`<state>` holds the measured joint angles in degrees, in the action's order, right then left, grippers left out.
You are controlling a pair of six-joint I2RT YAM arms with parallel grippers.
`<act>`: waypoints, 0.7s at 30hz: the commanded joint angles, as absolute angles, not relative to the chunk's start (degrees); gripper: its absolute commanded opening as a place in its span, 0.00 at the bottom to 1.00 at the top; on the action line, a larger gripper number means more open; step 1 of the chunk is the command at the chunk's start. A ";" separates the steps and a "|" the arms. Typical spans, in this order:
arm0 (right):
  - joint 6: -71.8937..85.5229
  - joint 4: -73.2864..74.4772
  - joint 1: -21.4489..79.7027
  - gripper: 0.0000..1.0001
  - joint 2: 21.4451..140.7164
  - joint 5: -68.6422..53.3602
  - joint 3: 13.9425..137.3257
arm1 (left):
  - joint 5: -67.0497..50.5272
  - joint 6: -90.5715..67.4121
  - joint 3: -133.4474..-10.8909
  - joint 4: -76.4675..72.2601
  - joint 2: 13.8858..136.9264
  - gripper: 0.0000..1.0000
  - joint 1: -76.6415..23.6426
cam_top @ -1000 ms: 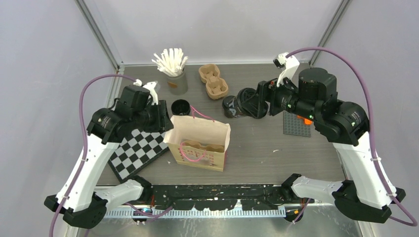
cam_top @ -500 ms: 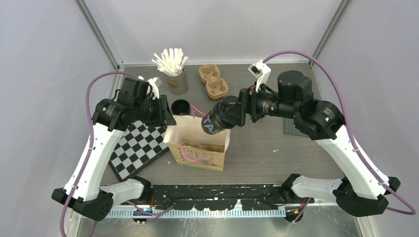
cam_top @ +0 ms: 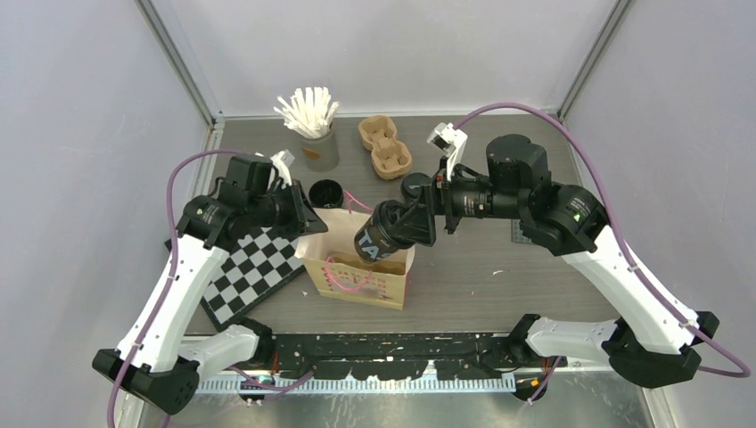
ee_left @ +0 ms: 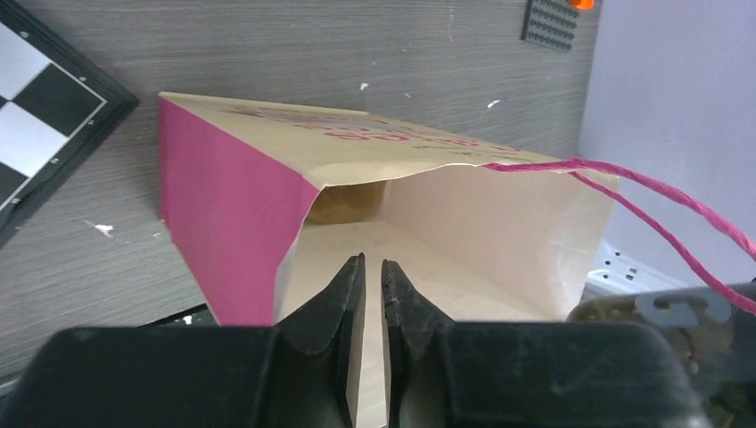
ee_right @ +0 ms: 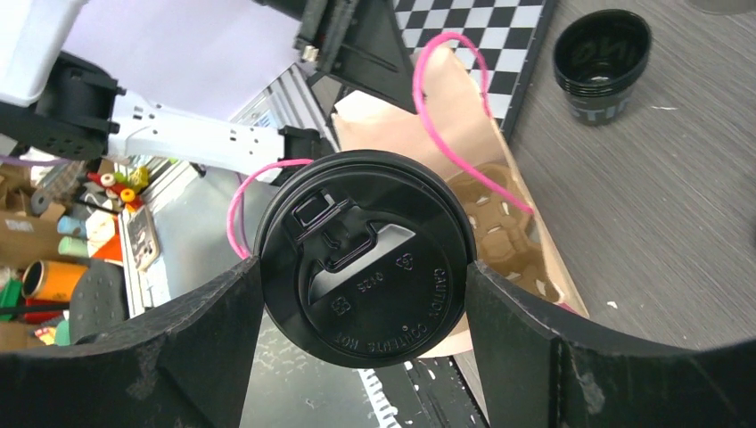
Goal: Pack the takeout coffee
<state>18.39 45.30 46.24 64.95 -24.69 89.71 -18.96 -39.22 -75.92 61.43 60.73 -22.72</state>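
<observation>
My right gripper is shut on a lidded black takeout coffee cup, its fingers pressed on both sides of the round lid. The cup hangs tilted, bottom first, over the mouth of the standing paper bag. A brown cup carrier sits inside the bag. My left gripper is at the bag's upper left rim. In the left wrist view its jaws point into the bag, nearly together with a thin slit and nothing seen between them. An open black cup stands behind the bag.
A grey cup of white sticks and a second brown carrier stand at the back. A checkerboard lies left of the bag, under my left arm. A grey studded plate lies at the right.
My right arm lifted the lidded cup from the table at the back and carried it left to above the bag. My left gripper's jaws narrowed at the bag's rim.
</observation>
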 commanded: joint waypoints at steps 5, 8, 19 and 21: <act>16.93 43.50 53.39 0.70 68.72 -21.02 94.62 | -25.38 -45.98 -73.73 51.01 58.85 0.15 -22.60; 15.33 44.00 57.11 0.70 71.41 -15.86 96.81 | -24.12 -44.80 -76.30 51.27 59.04 0.24 -22.54; 1.38 43.09 60.85 0.71 77.00 -1.53 97.89 | -3.71 -33.58 -90.30 73.11 62.51 0.34 -22.50; -1.43 44.54 60.88 0.71 78.11 -1.69 98.74 | -4.69 -33.04 -89.55 72.65 62.97 0.36 -22.51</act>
<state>6.55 45.47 60.64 77.30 -5.41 95.33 -8.40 -36.71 -89.67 67.85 61.52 -22.72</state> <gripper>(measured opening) 0.811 0.344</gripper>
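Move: The right hand holds the lidded coffee cup above the right part of the paper bag; the bag's middle is about 9 cm left, 4 cm ahead and 29 cm below. From this hand an empty black cup stands some 21 cm ahead and 18 cm left, another lidded cup about 24 cm ahead and 4 cm right, both roughly 34 cm down. From the left hand, the bag's middle is some 6 cm right, level fore-and-aft, and 18 cm below. Still gripping the coffee cup by its lid end, the right hand carries it about 6 cm left over the bag's mouth, drawing back slightly at first, then coming forward while sinking some 4 cm, its fingers dipping further down. The left hand eases a little right, then lifts about 5 cm up and back left, clear of the bag's left end, its fingers parting a bit. ##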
